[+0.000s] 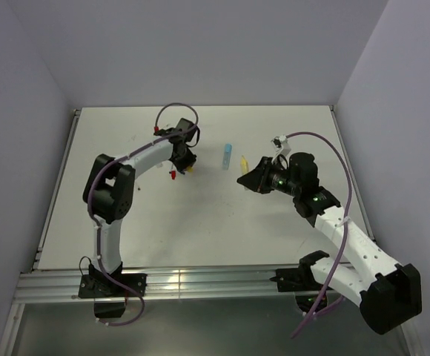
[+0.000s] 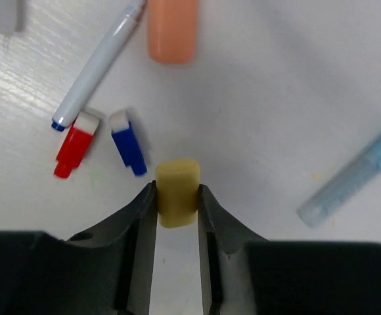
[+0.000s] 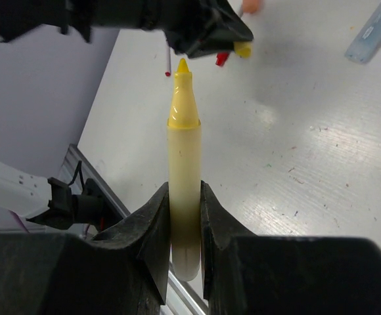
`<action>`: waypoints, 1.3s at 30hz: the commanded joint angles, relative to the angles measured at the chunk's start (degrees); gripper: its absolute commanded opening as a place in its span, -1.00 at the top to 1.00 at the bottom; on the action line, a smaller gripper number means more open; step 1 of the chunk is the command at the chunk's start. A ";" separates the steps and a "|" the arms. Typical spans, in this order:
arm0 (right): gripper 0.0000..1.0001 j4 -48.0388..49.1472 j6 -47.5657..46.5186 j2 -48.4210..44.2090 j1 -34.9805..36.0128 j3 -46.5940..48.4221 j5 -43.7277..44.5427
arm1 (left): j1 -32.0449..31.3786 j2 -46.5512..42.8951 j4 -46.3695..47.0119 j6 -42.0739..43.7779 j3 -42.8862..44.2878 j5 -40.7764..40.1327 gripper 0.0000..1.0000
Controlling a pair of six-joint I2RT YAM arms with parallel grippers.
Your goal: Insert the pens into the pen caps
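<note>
My left gripper (image 2: pixel 177 189) is shut on a short yellow pen cap (image 2: pixel 177 172), its fingers pressing both sides just above the white table. Beside it lie a red cap (image 2: pixel 75 146), a dark blue cap (image 2: pixel 129 144), an orange cap (image 2: pixel 172 29), a thin whitish pen (image 2: pixel 98 65) and a pale blue pen (image 2: pixel 361 174). My right gripper (image 3: pixel 184 191) is shut on a yellow pen (image 3: pixel 184 141), whose uncapped tip (image 3: pixel 182 65) points upward. In the top view the left gripper (image 1: pixel 186 162) and right gripper (image 1: pixel 246 180) face each other mid-table, apart.
The pale blue pen (image 1: pixel 228 156) lies between the two grippers. An aluminium rail (image 1: pixel 200 280) runs along the table's near edge. Grey walls (image 1: pixel 22 126) close in the left, back and right sides.
</note>
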 commanded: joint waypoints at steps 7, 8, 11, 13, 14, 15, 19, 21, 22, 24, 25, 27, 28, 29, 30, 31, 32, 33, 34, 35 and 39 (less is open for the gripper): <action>1.00 6.74 2.35 5.62 6.89 6.52 7.92 | -0.30 -19.22 2.49 18.63 4.55 6.96 0.99; 1.00 7.18 2.53 6.42 7.69 7.04 8.55 | -0.30 -19.92 3.19 19.25 4.47 7.49 0.99; 1.00 9.37 3.15 10.01 10.68 9.33 10.83 | -0.48 -23.00 7.92 21.53 2.36 10.91 0.99; 1.00 9.91 2.80 12.22 13.05 11.52 11.89 | -1.00 -25.02 9.52 22.24 1.13 13.02 0.99; 1.00 9.99 2.80 14.40 13.67 12.31 12.50 | -1.09 -25.81 10.31 21.72 0.17 15.12 0.99; 1.00 10.78 2.71 15.38 14.29 13.19 13.03 | -1.01 -27.29 12.23 22.41 -0.10 16.71 0.99; 1.00 12.63 2.71 19.25 15.96 14.95 13.21 | -2.32 -30.38 12.95 25.14 -0.45 16.64 0.99; 1.00 13.33 2.71 20.22 16.40 15.48 12.86 | -2.67 -31.78 13.74 26.11 -1.51 17.16 0.99; 1.00 13.25 2.54 20.66 16.49 15.75 12.95 | -2.67 -32.23 14.53 26.11 -2.03 17.25 0.99; 1.00 12.90 2.27 20.75 16.58 15.92 13.30 | -2.67 -33.10 15.50 26.11 -3.18 18.12 0.99; 1.00 12.89 2.01 20.40 16.58 15.92 13.74 | -2.76 -33.20 16.02 26.11 -3.35 18.65 0.99; 1.00 12.72 1.75 20.05 16.58 15.92 14.00 | -2.85 -33.46 16.03 26.02 -3.71 18.92 0.99; 1.00 12.63 1.57 19.96 16.49 16.01 14.00 | -2.94 -33.55 16.38 26.20 -3.97 19.01 0.99; 1.00 12.54 1.48 19.70 16.49 16.19 14.00 | -3.20 -33.64 16.38 26.20 -4.23 18.40 0.99; 1.00 12.45 1.39 19.44 16.49 16.19 14.00 | -3.46 -33.64 16.29 26.28 -4.41 18.22 0.99; 1.00 12.45 1.39 19.26 16.49 16.19 14.00 | -3.64 -33.72 16.55 26.29 -4.50 18.30 0.99; 1.00 12.37 1.39 18.91 16.49 16.27 13.83 | -3.99 -33.55 16.82 26.37 -4.76 18.31 0.99; 1.00 12.45 1.39 18.73 16.49 16.28 13.65 | -4.08 -33.38 16.82 26.29 -4.85 18.04 0.99; 1.00 12.45 1.48 18.82 16.49 16.36 13.39 | -4.25 -33.37 16.91 26.29 -4.85 18.22 0.99; 1.00 12.45 1.57 18.56 16.49 16.45 12.87 | -4.26 -33.20 17.34 26.20 -5.11 18.39 0.99; 1.00 12.81 1.74 18.38 16.49 16.28 12.42 | -4.26 -33.20 18.66 26.02 -5.46 19.10 0.99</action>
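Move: The yellow pen, tip up in my right hand, is about 13 cm back, 17 cm right and 17 cm above my left hand, which already holds the yellow cap low over the table. From the right hand that cap is some 13 cm ahead, 17 cm left, 16 cm down. From the left hand the blue cap lies 1 cm ahead and 4 cm left, the orange eraser 8 ahead and 6 left, the capped blue pen 7 ahead and 14 right, all about 4 cm lower. I raise the yellow cap in my left hand some 25 cm, most of it in a quick lift, then ease it back and to the right, fingers tipping up about 35 degrees and turning clockwise, until it is over the yellow pen's tip. Meanwhile my right hand brings the pen about 10 cm left and slightly forward to meet it, barely turning. Both grips hold. ##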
